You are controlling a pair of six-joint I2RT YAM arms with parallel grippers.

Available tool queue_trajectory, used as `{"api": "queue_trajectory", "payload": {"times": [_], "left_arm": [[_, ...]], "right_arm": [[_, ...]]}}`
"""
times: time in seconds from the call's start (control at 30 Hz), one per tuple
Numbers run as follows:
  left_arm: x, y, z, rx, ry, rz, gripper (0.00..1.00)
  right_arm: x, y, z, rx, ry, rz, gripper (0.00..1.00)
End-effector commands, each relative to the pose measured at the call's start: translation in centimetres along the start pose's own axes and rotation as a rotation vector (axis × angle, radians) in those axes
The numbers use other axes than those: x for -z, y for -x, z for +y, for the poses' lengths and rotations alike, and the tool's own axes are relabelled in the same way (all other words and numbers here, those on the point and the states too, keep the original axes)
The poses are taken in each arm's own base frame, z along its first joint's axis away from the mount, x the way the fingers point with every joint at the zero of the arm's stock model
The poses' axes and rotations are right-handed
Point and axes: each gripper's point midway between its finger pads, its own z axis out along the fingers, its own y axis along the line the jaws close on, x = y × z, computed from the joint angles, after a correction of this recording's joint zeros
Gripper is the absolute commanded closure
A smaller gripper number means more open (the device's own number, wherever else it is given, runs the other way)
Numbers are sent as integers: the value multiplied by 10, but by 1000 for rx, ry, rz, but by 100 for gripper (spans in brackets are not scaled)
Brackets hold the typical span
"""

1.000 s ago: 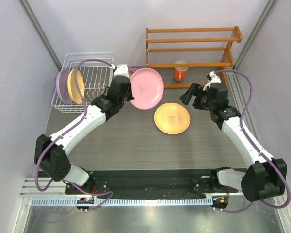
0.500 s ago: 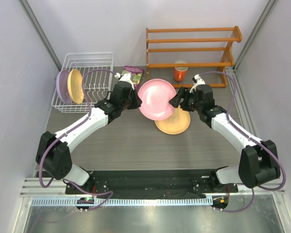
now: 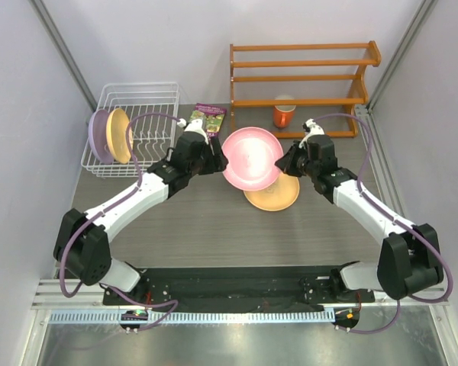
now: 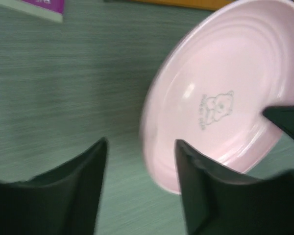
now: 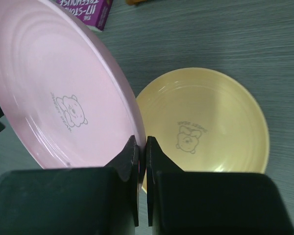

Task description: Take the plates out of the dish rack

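Observation:
The pink plate (image 3: 251, 157) hangs tilted above the table between both arms. My right gripper (image 3: 282, 163) is shut on its right rim; in the right wrist view the gripper (image 5: 141, 143) pinches the rim of the pink plate (image 5: 49, 83). My left gripper (image 3: 218, 158) stands open at the plate's left edge, and the left wrist view shows its fingers (image 4: 90, 191) apart with the pink plate (image 4: 225, 98) just ahead. A yellow-orange plate (image 3: 275, 192) lies flat below. The white dish rack (image 3: 148, 108) holds a lavender plate (image 3: 97, 136) and a yellow-orange plate (image 3: 120, 136) upright.
An orange wooden shelf (image 3: 305, 75) stands at the back right with an orange mug (image 3: 284, 116) in it. A purple box (image 3: 208, 117) lies beside the rack. Grey walls close in on both sides.
The pink plate passed over: my right gripper came in and shut on its right rim, then my left gripper opened and let go. The plate moved right and lower, over the yellow-orange plate.

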Motion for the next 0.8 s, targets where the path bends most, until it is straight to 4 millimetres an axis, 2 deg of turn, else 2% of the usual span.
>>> {"api": "queue_trajectory", "payload": {"times": [0.0,0.03,0.07,0.17,0.3,0.33,0.4,0.43,0.5,0.53,0.77], "left_arm": [[13,35,9,-37,85,-128,22],[15,34,16,-52,123,-123,18],[17,37,21,-65,149,-136,16],[28,50,46,-117,285,-198,15],[57,73,76,-184,458,-302,14],[67,80,88,-213,533,-333,13],[80,86,99,-236,604,-370,13],[91,94,107,-249,656,-405,13],[100,97,114,-263,705,-437,12],[110,101,119,-276,744,-459,11],[128,103,132,-295,821,-508,7]], "right_arm": [[30,34,-11,44,-108,-132,99],[34,33,-14,45,-121,-128,99],[39,34,-27,47,-186,-132,99],[44,32,-42,51,-246,-112,99],[45,11,-74,22,-341,-21,99],[44,6,-79,17,-356,-3,99],[43,-3,-87,-1,-362,32,99],[41,-6,-89,-9,-359,42,99],[36,-12,-92,-25,-355,73,99],[33,-16,-87,-31,-322,95,99],[14,-29,-79,-124,-240,192,99]]}}
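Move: The pink plate's right rim is already shut in the right fingers, its left rim still between the opening left ones. The yellow plate it goes to lies about 3 cm back, 2 cm left and 11 cm below the right hand; the mug is some 27 cm ahead, 2 cm right. From the left hand the racked yellow plate is roughly 33 cm left, 9 cm ahead, 2 cm lower, the purple plate 6 cm beyond it leftwards, the book 22 cm ahead, 7 cm left. The pink plate, kept pinched by its right rim, is carried about 9 cm right by the right hand, then lowered and drawn slightly back over the yellow plate, fingers tipping down. The left fingers open the rest of the way and come free of the other rim; that hand sweeps some 17 cm left towards the dish rack, then also climbs, rolling left side up and swinging counter-clockwise. ##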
